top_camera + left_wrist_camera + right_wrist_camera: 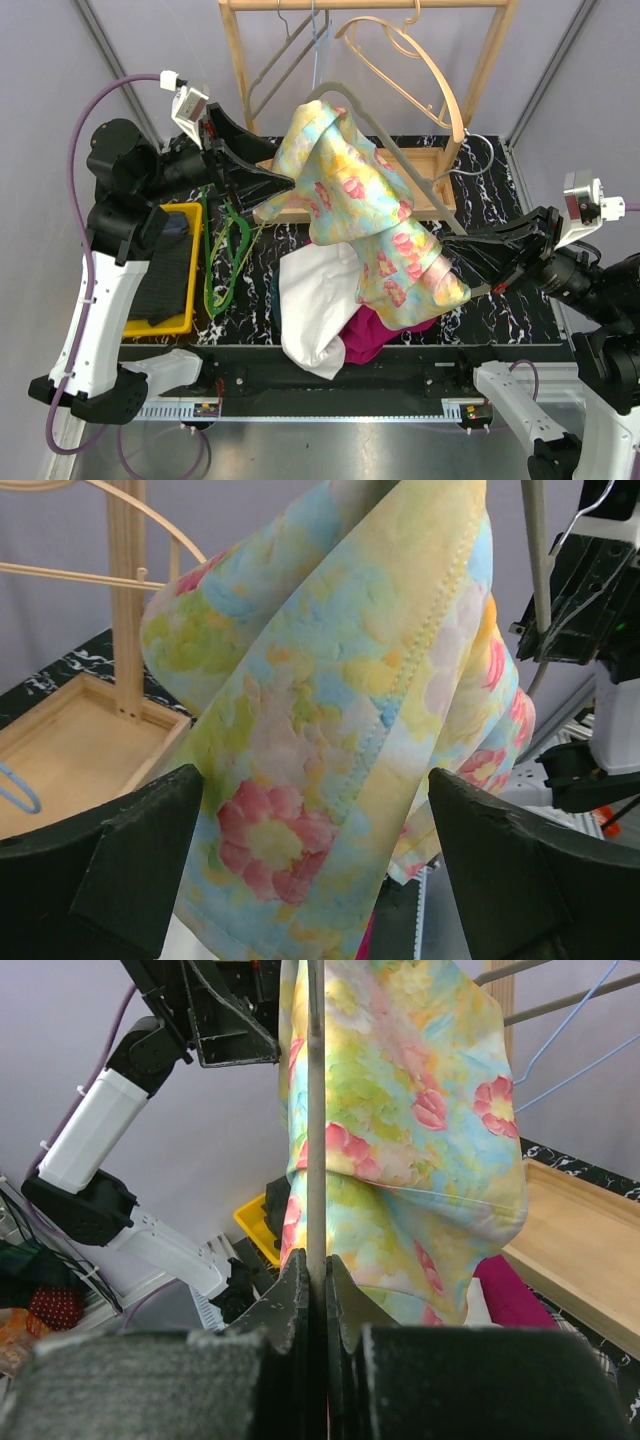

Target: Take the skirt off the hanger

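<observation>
A floral skirt (360, 190) in yellow, blue and pink hangs draped over a grey hanger (405, 165), held up above the table. My right gripper (492, 287) is shut on the hanger's grey bar (316, 1110), which runs straight up from the jaws (317, 1280) with the skirt (410, 1110) hanging behind it. My left gripper (280, 168) is open at the skirt's left side. In the left wrist view the skirt's hem (330, 730) hangs between the two wide-apart fingers (110, 860) of the gripper (315, 850); I cannot tell whether they touch it.
A wooden rack (240, 60) with a tray base (440, 190) stands at the back, carrying a wooden hanger (420, 60) and wire hangers. A white cloth (315, 300) and a magenta cloth (375, 335) lie under the skirt. A green hanger (225, 260) and a yellow bin (185, 315) are on the left.
</observation>
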Tool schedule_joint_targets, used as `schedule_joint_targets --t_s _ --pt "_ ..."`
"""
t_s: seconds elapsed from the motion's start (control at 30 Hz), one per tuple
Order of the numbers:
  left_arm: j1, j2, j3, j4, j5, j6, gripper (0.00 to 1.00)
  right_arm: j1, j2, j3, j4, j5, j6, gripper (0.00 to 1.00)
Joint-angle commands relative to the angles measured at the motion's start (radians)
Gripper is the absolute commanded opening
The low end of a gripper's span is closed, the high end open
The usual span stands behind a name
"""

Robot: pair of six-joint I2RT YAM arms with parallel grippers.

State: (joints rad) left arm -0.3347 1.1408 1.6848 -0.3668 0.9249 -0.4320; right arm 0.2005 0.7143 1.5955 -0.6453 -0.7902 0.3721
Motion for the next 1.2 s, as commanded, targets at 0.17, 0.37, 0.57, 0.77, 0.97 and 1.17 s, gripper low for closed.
schedule_joint_targets --t_s 0.17,0.37,0.57,0.77,0.97,1.17 --pt "-0.053 -0.021 -0.048 0.173 0.121 -0.149 0.97 -0.007 -0.015 -0.063 0.216 -0.03 0.097 0.0" --pt "-0.053 -0.018 -0.074 0.256 0.236 -0.154 0.04 -0.009 -0.026 -0.098 0.217 0.034 0.061 0.0" --pt "0.032 -0.029 0.147 -0.008 0.276 0.025 0.0 -0.007 -0.064 -0.138 0.073 0.24 -0.114 0.0" --pt "0.106 -0.081 0.407 -0.409 0.05 0.455 0.0 -0.007 -0.147 -0.222 0.024 0.595 -0.249 0.0" --pt "0.105 -0.167 0.424 -0.527 -0.299 0.63 0.0 -0.007 -0.165 -0.236 0.009 0.906 -0.308 0.0" --pt "0.105 -0.177 0.38 -0.511 -0.267 0.584 0.0 -0.007 -0.144 -0.204 -0.001 1.158 -0.357 0.0"
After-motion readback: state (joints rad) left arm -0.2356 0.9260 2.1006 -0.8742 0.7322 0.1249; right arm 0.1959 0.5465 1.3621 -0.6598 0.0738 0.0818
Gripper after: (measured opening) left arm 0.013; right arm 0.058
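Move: The skirt's left edge already hangs between the left hand's open fingers, roughly 2 cm back and 2 cm right; the skirt's middle is some 10 cm right, 5 cm back and a little below. The clothes pile lies about 10 cm right, 2 cm back and 45 cm down. From the right hand, which still holds the grey hanger by one end, the skirt's middle is about 5 cm ahead and 12 cm left; the wooden hanger is roughly 30 cm ahead and 4 cm left. Draw the left gripper back about 4 cm along the skirt's edge, shut it on the cloth, then haul left, back and up about 15 cm, rolling the wrist and swinging the fingers forward. Keep the right gripper shut on the hanger, ease it forward, then sweep it right, forward and down away from the skirt, turning some 50 degrees clockwise until the fingers point ahead. ##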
